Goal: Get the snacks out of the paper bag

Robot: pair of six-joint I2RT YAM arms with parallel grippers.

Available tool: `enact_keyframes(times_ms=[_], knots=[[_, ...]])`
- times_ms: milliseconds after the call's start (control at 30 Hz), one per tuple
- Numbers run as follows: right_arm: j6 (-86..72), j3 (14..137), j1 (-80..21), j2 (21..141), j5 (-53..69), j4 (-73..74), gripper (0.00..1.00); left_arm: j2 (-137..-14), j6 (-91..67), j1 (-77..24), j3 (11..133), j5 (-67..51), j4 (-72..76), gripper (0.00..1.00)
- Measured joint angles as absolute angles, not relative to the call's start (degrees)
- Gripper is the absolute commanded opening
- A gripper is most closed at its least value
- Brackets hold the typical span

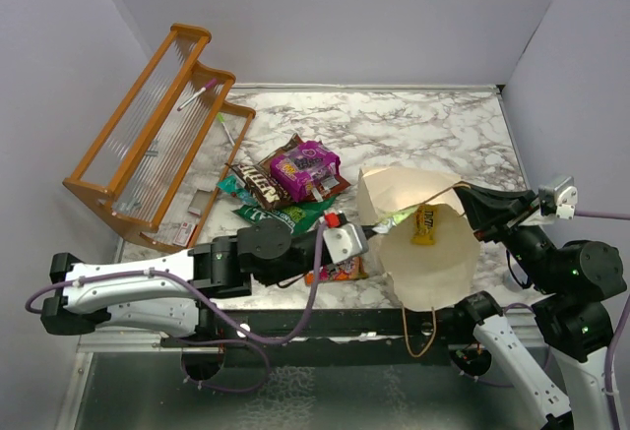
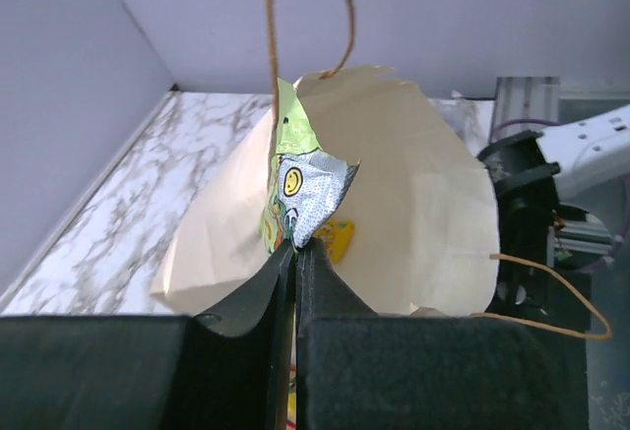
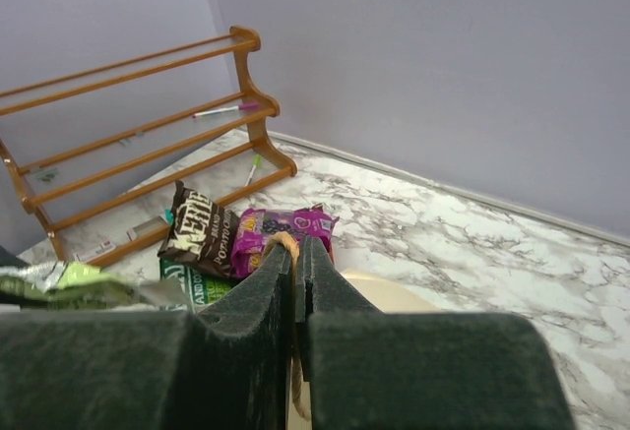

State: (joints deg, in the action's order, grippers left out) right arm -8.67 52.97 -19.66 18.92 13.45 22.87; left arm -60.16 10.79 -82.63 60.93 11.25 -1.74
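Note:
The beige paper bag (image 1: 433, 263) lies with its mouth held open. My left gripper (image 2: 297, 245) is at that mouth, shut on a corner of a silver and lime-green packet (image 2: 305, 189) with a smiley face on it. This packet stands half out of the bag (image 2: 423, 204). A small yellow packet (image 2: 338, 238) lies deeper inside. My right gripper (image 3: 297, 245) is shut on the bag's brown cord handle (image 3: 283, 243) and holds it up at the far rim (image 1: 471, 197). Magenta (image 1: 305, 166), brown (image 1: 261, 182) and green (image 1: 285, 215) snacks lie on the table to the left.
An orange wooden rack (image 1: 148, 135) stands at the back left, with pens on and beside it. A red-orange packet (image 1: 340, 271) lies under my left wrist. The second cord handle (image 1: 418, 332) hangs over the table's near edge. Grey walls close in the marble table (image 1: 433, 125).

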Motion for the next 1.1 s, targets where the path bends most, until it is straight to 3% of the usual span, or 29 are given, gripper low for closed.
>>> enact_keyframes(times_ms=[300, 567, 800, 900, 1000, 1100], knots=[[-8.6, 53.0, -19.7, 18.9, 13.3, 22.7, 0.02, -56.5, 5.4, -78.6, 55.4, 30.0, -4.6, 0.00], [-8.3, 53.0, -19.7, 19.2, 13.3, 22.8, 0.02, -64.2, -3.3, -64.3, 54.3, 32.9, -10.3, 0.00], [-8.3, 53.0, -19.7, 19.2, 13.1, 22.8, 0.02, -77.2, -7.1, -58.8, 54.4, 28.8, -13.4, 0.00], [-8.3, 53.0, -19.7, 19.1, 13.0, 22.8, 0.02, -81.1, -8.4, -58.5, 54.4, 27.4, -13.7, 0.10], [-8.3, 53.0, -19.7, 19.0, 12.9, 22.9, 0.02, -84.7, -9.5, -58.2, 54.4, 25.8, -14.3, 0.37], [-8.3, 53.0, -19.7, 18.9, 12.8, 22.9, 0.02, -86.4, -10.5, -58.2, 54.3, 23.5, -15.2, 0.53]])
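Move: The left hand holds the light-green snack packet and is taking it to the gap between the green chip bag and the orange candy packet, about 17 cm ahead, 9 cm left and 34 cm below. From this hand the orange packet lies roughly 10 cm ahead and 6 cm left, the green bag 21 cm ahead and 16 cm left; the paper bag is 15 cm ahead and 13 cm right. From the right hand, the gap is some 9 cm ahead, 25 cm left and 37 cm down. The left hand, still pinching the light-green packet, swings away from the paper bag's mouth, forward and left, then sinks steeply towards the gap between the green chip bag and the orange packet, about 26 cm down and 16 cm forward in all, its fingers turning counter-clockwise by some 45 degrees from pointing right to slanting forward and down. Near the bottom, still descending, the fingers open to nearly half, while the right hand stays put and keeps its pinch on the paper bag's handle. ##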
